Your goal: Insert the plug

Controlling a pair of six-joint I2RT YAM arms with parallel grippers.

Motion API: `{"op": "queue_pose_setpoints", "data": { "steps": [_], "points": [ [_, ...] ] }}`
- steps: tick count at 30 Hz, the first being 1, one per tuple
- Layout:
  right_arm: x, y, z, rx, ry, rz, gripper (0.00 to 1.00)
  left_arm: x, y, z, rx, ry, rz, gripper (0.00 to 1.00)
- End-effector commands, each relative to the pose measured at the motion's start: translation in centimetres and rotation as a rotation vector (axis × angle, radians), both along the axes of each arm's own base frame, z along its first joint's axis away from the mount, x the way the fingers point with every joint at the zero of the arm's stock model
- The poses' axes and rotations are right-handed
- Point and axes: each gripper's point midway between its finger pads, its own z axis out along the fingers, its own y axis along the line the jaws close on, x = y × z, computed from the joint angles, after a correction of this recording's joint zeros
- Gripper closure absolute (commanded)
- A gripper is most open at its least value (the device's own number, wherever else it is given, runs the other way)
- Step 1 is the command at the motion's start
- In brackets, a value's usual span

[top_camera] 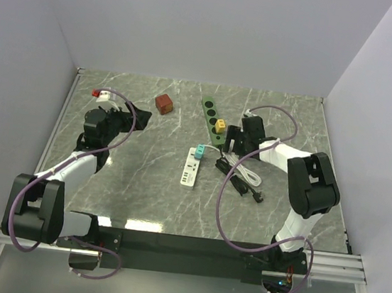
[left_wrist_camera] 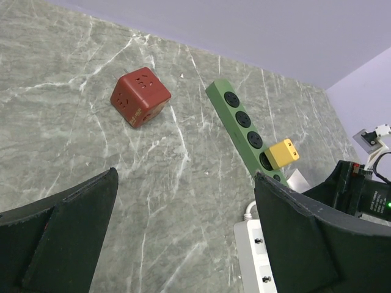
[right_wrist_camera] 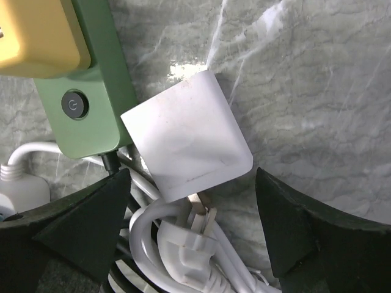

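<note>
A white square plug block (right_wrist_camera: 186,143) lies flat on the marble beside the switch end of the green power strip (right_wrist_camera: 85,104). My right gripper (right_wrist_camera: 192,223) is open over it, and its lower edge sits between the two black fingers (right_wrist_camera: 91,226) without touching either. Just below the block lies a white corded plug (right_wrist_camera: 195,244) on its coiled cord. A yellow plug (top_camera: 221,126) is seated in the green strip (top_camera: 212,117). My left gripper (left_wrist_camera: 183,244) is open above bare marble and holds nothing.
A red cube socket (top_camera: 163,104) stands at the back centre. The white power strip (top_camera: 191,169) carries a teal plug (top_camera: 199,152). A small red and white plug (top_camera: 102,94) lies at the back left. Black cable parts (top_camera: 248,189) lie to the front left of the white cord.
</note>
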Motion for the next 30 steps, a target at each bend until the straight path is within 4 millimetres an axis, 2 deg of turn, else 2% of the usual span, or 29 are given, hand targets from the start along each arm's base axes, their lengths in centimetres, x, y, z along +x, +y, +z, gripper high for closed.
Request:
{"op": "queue_pose_setpoints", "data": {
  "steps": [1, 5, 7, 9, 15, 23, 28, 30],
  "points": [
    [-1.6, -1.0, -0.9, -0.029, 0.066, -0.018, 0.11, -0.1, -0.3, 1.8, -0.017, -0.062, -0.027, 0.0],
    [-0.6, -1.9, 0.4, -0.051, -0.007, -0.074, 0.11, -0.2, -0.3, 1.9, -0.017, -0.069, -0.022, 0.01],
    [0.5, -1.7, 1.2, -0.054, -0.038, -0.08, 0.11, -0.2, -0.3, 1.8, -0.019, -0.066, -0.027, 0.01],
    [1.0, -1.6, 0.4, -0.083, -0.016, -0.066, 0.11, -0.1, -0.4, 1.8, -0.021, -0.064, -0.031, 0.0],
    [3.0, -0.7, 1.5, -0.126, -0.074, -0.05, 0.11, -0.2, -0.4, 1.6, -0.02, -0.06, -0.031, 0.01],
    [4.3, 0.3, 2.2, -0.138, -0.125, -0.001, 0.13, -0.1, -0.6, 1.4, -0.021, -0.055, -0.042, 0.01],
    [4.4, 1.2, 1.5, -0.162, -0.097, 0.037, 0.27, -0.1, -0.6, 1.4, -0.011, -0.062, -0.043, 0.01],
    [4.2, 1.5, 1.2, -0.17, -0.085, 0.047, 0.38, -0.2, -0.6, 1.5, -0.01, -0.067, -0.049, 0.01]
  ]
}}
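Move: The right hand, open and low, stands just short of the white cube plug, which lies about 4 cm ahead, 1 cm to its left and at about pad height. The yellow cube plug sits some 7 cm ahead and 7 cm left of the hand, on the green power strip, whose middle is about 10 cm ahead and 9 cm left; the white cord coil lies roughly 6 cm behind and 3 cm right. From the idle left hand the white cube is about 29 cm to the right, 6 cm ahead and 17 cm down. The right hand first eases about 1 cm to its right, then slides forward some 4 cm beside the near end of the green strip, drifting back left and rising just under 1 cm, so that its open fingers come to straddle the white cube plug. On the way the wrist rolls about 10 degrees, left side down, and only at the end do the fingers close by about a fifth of their range, pinching the cube between their tips as the gripper's effort climbs. ##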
